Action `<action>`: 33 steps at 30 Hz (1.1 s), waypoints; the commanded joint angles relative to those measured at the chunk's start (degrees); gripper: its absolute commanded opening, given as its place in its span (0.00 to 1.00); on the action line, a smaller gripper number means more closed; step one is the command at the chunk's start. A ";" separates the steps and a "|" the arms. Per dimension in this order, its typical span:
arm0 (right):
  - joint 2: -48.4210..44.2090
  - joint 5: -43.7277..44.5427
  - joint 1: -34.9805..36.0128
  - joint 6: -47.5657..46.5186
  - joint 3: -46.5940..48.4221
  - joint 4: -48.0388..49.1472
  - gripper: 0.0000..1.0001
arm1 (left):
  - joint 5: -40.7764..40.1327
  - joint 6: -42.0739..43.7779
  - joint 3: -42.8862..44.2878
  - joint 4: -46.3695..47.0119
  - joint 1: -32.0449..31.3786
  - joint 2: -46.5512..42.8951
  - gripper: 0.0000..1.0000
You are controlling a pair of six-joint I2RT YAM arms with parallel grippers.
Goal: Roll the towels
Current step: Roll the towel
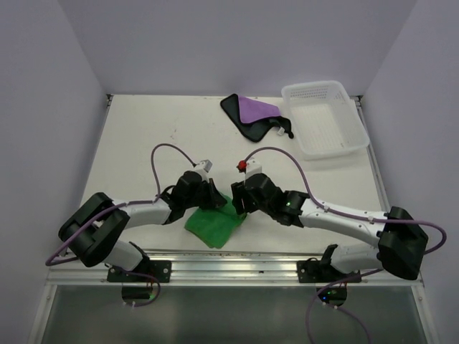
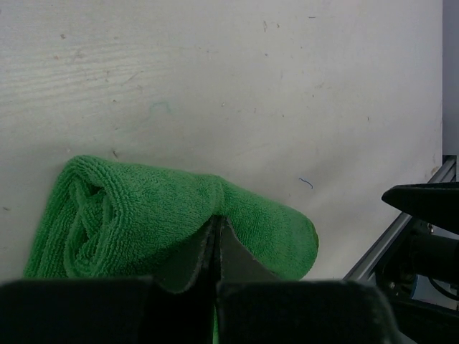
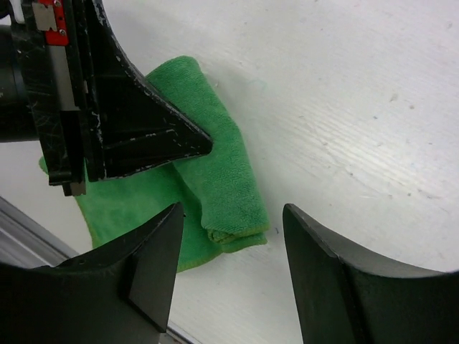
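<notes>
The green towel lies partly rolled near the table's front edge, between the two arms. In the left wrist view its roll runs across just ahead of my left gripper, whose jaws are shut with their tips pressed onto the cloth. My right gripper stands open over the roll's end without touching it. The left gripper's finger shows beside it. The purple towel with its black edging lies crumpled at the far side, away from both grippers.
A white lattice basket stands at the far right, next to the purple towel. A metal rail runs along the table's front edge, close to the green towel. White walls enclose the table on three sides.
</notes>
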 commanded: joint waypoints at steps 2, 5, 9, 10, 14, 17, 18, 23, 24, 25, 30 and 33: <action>3.63 -12.86 -3.61 3.22 -0.76 6.12 0.62 | -2.20 -0.34 -3.68 -2.39 -0.11 -1.06 0.00; 7.59 -16.90 -5.98 4.80 -0.85 7.18 0.62 | -2.90 -0.52 -5.18 -1.69 -0.02 -2.55 0.00; 12.26 -18.43 -7.48 5.60 -2.25 9.99 0.62 | -2.99 -0.52 -5.79 -1.69 -0.02 -3.70 0.00; 13.14 -18.42 -7.74 5.43 -2.78 10.26 0.62 | -2.99 -0.52 -5.97 -1.95 -0.02 -3.96 0.00; 14.81 -21.92 -8.01 5.16 -4.19 13.15 0.62 | -3.51 -0.52 -5.97 -2.47 -0.02 -5.02 0.00; 15.25 -24.48 -7.92 5.34 -5.59 14.48 0.59 | -4.13 -0.43 -5.88 -2.83 -0.11 -5.46 0.00; 15.43 -25.01 -7.92 5.34 -5.86 14.48 0.58 | -4.13 -0.43 -5.80 -2.83 -0.02 -5.46 0.00; 14.91 -30.00 -7.92 3.85 -8.67 15.27 0.50 | -4.83 -0.17 -5.62 -3.88 -0.02 -5.81 0.00; 14.73 -30.72 -7.92 3.50 -9.11 15.27 0.48 | -5.36 0.09 -5.01 -4.41 -0.02 -5.98 0.00; 14.38 -31.42 -7.83 3.23 -9.89 15.27 0.45 | -5.97 0.44 -4.66 -6.15 -0.02 -6.25 0.00; 12.45 -31.61 -7.83 2.00 -11.66 15.36 0.21 | -7.82 0.80 -2.12 -9.15 -0.02 -8.36 0.00; 10.95 -29.76 -7.75 1.30 -12.19 15.45 0.09 | -9.05 1.76 1.57 -12.32 0.07 -8.36 0.01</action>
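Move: The towel's right end, where the roll stops, is roughly 3 cm back from the open right hand, 1 cm to its left and 9 cm below. The closed left fingertips, already on the roll, are about 6 cm left of the right hand, 1 cm farther out and 7 cm lower. The loose near flap lies some 8 cm back and 9 cm left, 10 cm below. From the left hand, that right end is about 4 cm back and 6 cm right, 1 cm down. Down first, about 8 cm with the open right hand tipping its fingers some 20 degrees steeper to straddle the towel's right end; then, staying low, it draws back and a little left while its fingers close on the roll. The left hand keeps its shut fingers on the towel and drags it back and left about 2 cm. ##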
